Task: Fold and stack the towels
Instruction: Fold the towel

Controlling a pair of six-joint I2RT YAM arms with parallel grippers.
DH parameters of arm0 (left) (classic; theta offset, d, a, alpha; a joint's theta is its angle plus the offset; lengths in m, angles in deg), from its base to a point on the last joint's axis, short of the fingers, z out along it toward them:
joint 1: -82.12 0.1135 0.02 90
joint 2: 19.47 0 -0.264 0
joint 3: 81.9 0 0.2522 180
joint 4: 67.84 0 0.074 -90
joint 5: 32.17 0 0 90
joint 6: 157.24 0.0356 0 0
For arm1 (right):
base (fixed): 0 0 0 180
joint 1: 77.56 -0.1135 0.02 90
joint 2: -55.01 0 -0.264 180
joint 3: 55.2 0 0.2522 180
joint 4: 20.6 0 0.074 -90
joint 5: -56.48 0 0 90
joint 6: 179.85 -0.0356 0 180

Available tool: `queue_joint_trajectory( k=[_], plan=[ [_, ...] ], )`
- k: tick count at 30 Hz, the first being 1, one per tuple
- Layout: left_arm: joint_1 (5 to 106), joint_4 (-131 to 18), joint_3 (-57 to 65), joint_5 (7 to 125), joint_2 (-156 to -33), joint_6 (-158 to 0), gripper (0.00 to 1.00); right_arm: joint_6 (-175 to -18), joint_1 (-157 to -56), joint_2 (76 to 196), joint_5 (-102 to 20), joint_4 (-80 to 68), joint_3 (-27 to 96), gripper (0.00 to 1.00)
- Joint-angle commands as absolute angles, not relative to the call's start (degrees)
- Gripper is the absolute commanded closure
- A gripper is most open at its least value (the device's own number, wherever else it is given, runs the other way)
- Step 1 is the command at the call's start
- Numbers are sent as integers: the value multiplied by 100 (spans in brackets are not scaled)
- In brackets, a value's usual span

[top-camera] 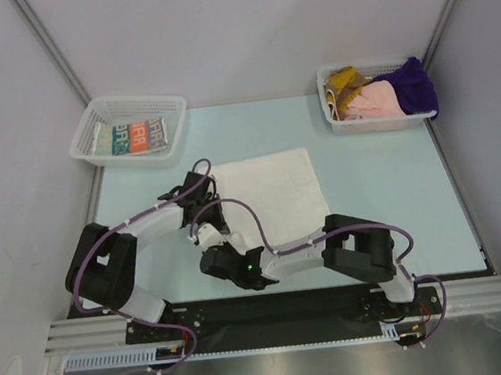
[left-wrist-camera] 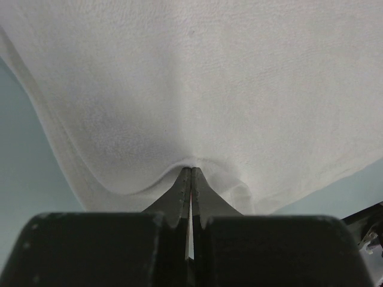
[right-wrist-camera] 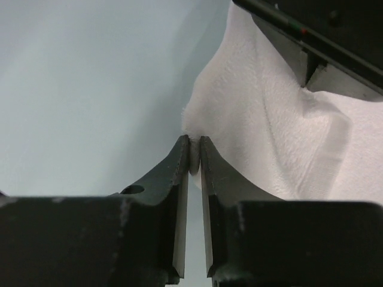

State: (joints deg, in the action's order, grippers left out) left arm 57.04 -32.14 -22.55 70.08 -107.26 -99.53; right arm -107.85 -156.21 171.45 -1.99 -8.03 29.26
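A plain white towel [top-camera: 274, 194] lies spread on the pale table. Both grippers meet at its near-left corner. My left gripper [top-camera: 207, 231] is shut on the towel's edge [left-wrist-camera: 191, 119], and the cloth puckers into the fingertips [left-wrist-camera: 184, 185]. My right gripper [right-wrist-camera: 194, 143] is shut on a small fold at the towel's corner [right-wrist-camera: 263, 137]. In the top view the right gripper [top-camera: 219, 247] sits just in front of the left one. A folded orange-teal-white print towel [top-camera: 138, 137] lies in the left basket. Mustard [top-camera: 343, 79], pink [top-camera: 376, 98] and purple [top-camera: 411, 81] towels are heaped in the right basket.
A white mesh basket [top-camera: 103, 109] stands at the back left and another [top-camera: 365, 124] at the back right. The left gripper's finger [right-wrist-camera: 311, 66] shows close by in the right wrist view. Metal frame posts and grey walls close in the table's sides.
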Motion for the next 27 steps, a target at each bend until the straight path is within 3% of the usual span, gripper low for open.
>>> queue_joint_trajectory(
  k=[1,7,13,16,17,19,20,23,27],
  plan=[
    [5733,-3325,-2032,7084,-10718,-9818,100,-11112,-15438,16638,-913,-1263,2572,87],
    [5733,-3289,-2006,7066,-10657,-9809,100,-12341,-14331,15951,-3288,-2923,1166,86],
    [5733,-3281,-2006,7022,-10569,-9800,93,-13229,-13706,16328,-4784,-3820,910,86],
    [5733,-3263,-2015,6970,-10472,-9782,80,-13807,-13522,16636,-5250,-4496,726,89],
    [5733,-3246,-2015,6961,-10429,-9774,68,-13950,-13469,16715,-5364,-4951,673,89],
    [5733,-3228,-2006,6899,-10323,-9739,57,-14388,-13276,16925,-5707,-5401,559,89],
    [5733,-3193,-1954,6873,-10288,-9712,46,-14521,-13214,16979,-5795,-5752,480,88],
    [5734,-3140,-1840,6724,-10033,-9642,36,-14855,-13029,17111,-6024,-6175,400,87],
    [5733,-2746,-1628,6416,-9708,-9545,34,-14962,-12976,17129,-6077,-6212,373,84]
  ],
)
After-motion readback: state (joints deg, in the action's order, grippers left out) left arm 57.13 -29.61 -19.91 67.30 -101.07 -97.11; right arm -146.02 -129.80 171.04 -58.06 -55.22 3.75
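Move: The white towel's near-left corner is already pinched in the right hand. The towel fold to which it is taken, still under the left hand's shut fingertips, lies about 4 cm ahead of the right hand and 3 cm to its right, nearly level. The left hand has that corner some 4 cm behind and 3 cm to its left, with the towel's far-left corner about 16 cm straight ahead. The towel's corner stays gripped as the right hand works it low, forward and rightward by about 4 cm in all, with a short back-and-forth on the way, while the wrist rolls over some 65 degrees until its fingers point left and only slightly down. Then the left fingers open and come off the fold, the hand rising about 4 cm and easing a little forward. ##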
